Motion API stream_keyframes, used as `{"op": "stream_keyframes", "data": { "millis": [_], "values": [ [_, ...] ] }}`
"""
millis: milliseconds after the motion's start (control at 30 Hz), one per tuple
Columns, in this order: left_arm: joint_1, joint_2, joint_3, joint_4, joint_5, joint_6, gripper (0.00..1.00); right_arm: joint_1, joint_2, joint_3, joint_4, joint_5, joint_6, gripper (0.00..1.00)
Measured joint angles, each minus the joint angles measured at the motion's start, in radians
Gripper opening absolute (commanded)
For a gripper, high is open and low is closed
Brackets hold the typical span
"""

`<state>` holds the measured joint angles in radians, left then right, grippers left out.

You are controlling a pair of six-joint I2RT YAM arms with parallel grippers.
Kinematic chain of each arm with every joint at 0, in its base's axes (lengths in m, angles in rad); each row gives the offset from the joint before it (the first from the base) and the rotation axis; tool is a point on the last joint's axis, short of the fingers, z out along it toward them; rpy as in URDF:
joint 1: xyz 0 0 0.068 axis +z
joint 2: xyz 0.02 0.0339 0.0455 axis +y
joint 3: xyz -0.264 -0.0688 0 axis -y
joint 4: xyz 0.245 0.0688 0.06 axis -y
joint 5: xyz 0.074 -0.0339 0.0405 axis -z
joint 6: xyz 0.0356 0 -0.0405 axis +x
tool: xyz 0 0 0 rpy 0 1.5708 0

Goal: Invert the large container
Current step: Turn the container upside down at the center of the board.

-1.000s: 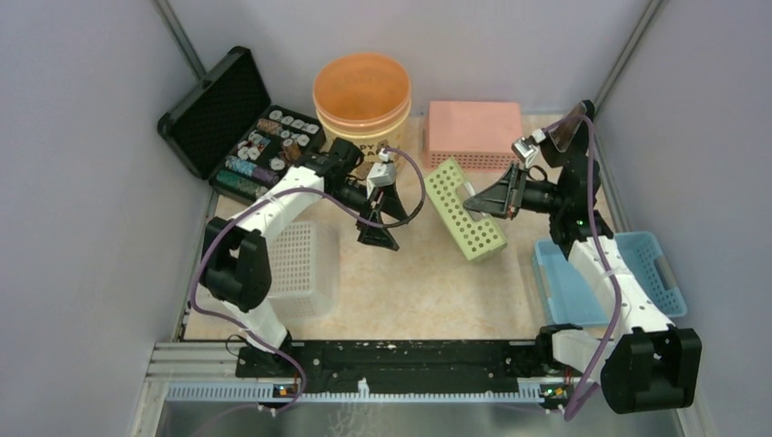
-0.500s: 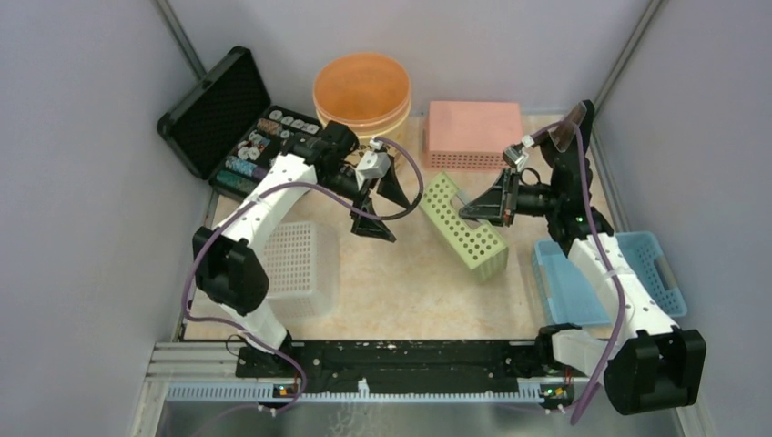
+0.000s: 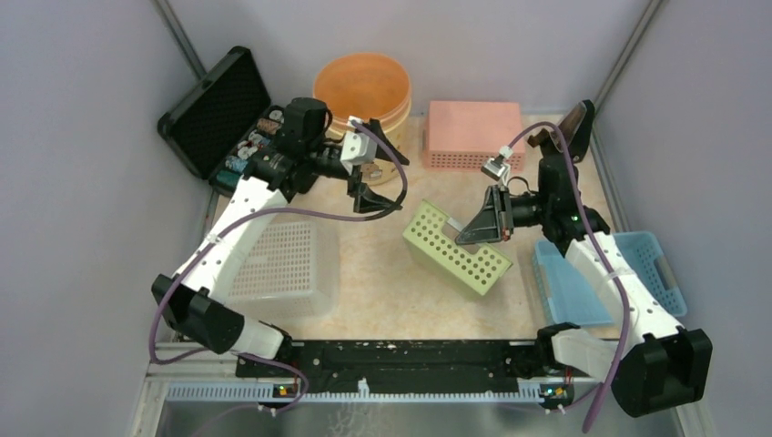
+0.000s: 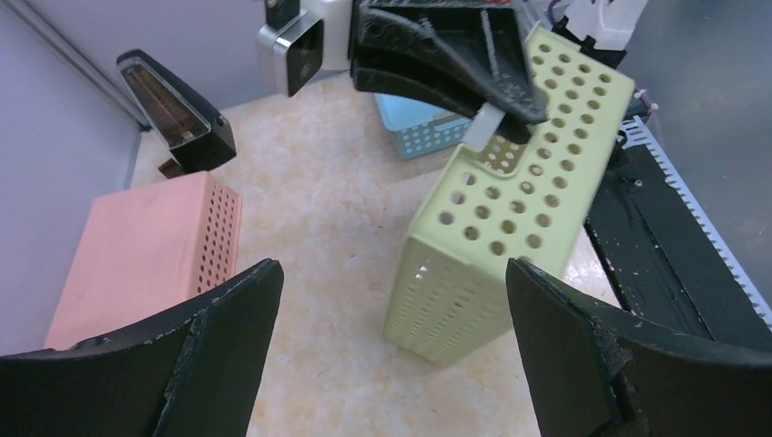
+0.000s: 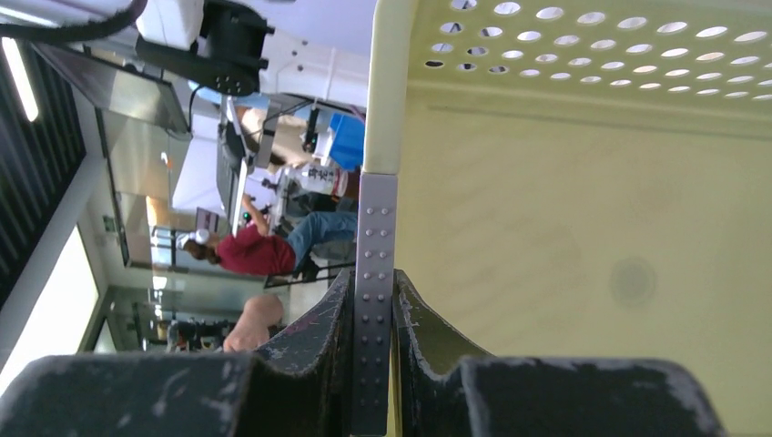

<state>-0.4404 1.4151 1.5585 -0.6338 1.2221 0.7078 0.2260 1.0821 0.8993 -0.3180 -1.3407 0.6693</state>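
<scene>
The large container (image 3: 452, 251), a pale green perforated basket, is held tilted over the middle of the table, its holed face up and its low end clear of the tabletop (image 4: 473, 300). My right gripper (image 3: 462, 235) is shut on the container's upper wall; in the right wrist view (image 5: 375, 282) the jaws pinch that wall and the green inside (image 5: 583, 228) fills the right. My left gripper (image 3: 386, 180) hangs open behind and to the left, near the orange bucket, apart from the container. In the left wrist view (image 4: 391, 273) nothing sits between its fingers.
An orange bucket (image 3: 361, 86) and an upturned pink basket (image 3: 473, 127) stand at the back. An open black case (image 3: 218, 109) of small items is at the back left. A white basket (image 3: 282, 264) sits front left, a blue basket (image 3: 642, 264) front right.
My right gripper has swung the green container toward the front. My left arm has drawn back toward the orange bucket, still open.
</scene>
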Motion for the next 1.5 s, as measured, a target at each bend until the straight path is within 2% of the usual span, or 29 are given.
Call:
{"op": "stream_keyframes", "data": {
  "millis": [100,300,533,800,1067,1400,1467,1500],
  "values": [
    [-0.001,0.052,0.002,0.04,-0.012,-0.031,0.99,0.013,-0.005,0.0,-0.023,-0.021,-0.031,0.0],
    [-0.022,0.166,0.024,0.05,-0.013,-0.056,0.89,0.023,-0.013,0.0,-0.043,-0.036,-0.065,0.0],
    [-0.045,0.226,0.083,0.006,0.081,-0.051,0.77,0.027,-0.014,0.0,-0.049,-0.048,-0.09,0.0],
    [-0.047,0.226,0.084,-0.017,0.182,-0.058,0.49,0.027,0.002,0.005,-0.051,-0.062,-0.095,0.0],
    [-0.1,0.226,0.084,-0.028,0.143,-0.039,0.43,0.027,0.007,0.012,-0.055,-0.061,-0.101,0.0],
    [-0.13,0.226,0.084,-0.073,0.112,0.006,0.0,0.027,0.013,0.019,-0.069,-0.049,-0.108,0.0],
    [-0.13,0.225,0.084,-0.085,0.117,0.02,0.0,0.027,0.018,0.021,-0.077,-0.052,-0.113,0.0],
    [-0.13,0.225,0.084,-0.092,0.119,0.027,0.0,0.026,0.023,0.028,-0.09,-0.053,-0.121,0.07]
  ]
}}
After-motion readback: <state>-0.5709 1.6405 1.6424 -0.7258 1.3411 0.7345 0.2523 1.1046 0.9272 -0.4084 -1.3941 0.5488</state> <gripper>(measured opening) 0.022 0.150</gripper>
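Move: The left rim corner of the green container, held on end by its handle in the right hand, lies about 5 cm to the left hand's right and 4 cm below, level with it fore and aft; from the right hand it is about 6 cm ahead, 6 cm left and 3 cm higher. From the left hand, the pink container stands some 26 cm ahead and 17 cm right, the bucket 27 cm ahead and 7 cm left, both well below. The left hand, fingers wide at first, dips forward and down, then draws back while working rightward, ending about 5 cm right, 4 cm lower and slightly back, with its wrist rolled and swung clockwise by some 10–15 degrees; its fingers then shut across the green container's left rim corner and pinch the thin wall beside the handle. Meanwhile the right hand, keeping its pinch on the handle, eases back about 1.5 cm with a slight counter-clockwise turn early on, then holds nearly still. ##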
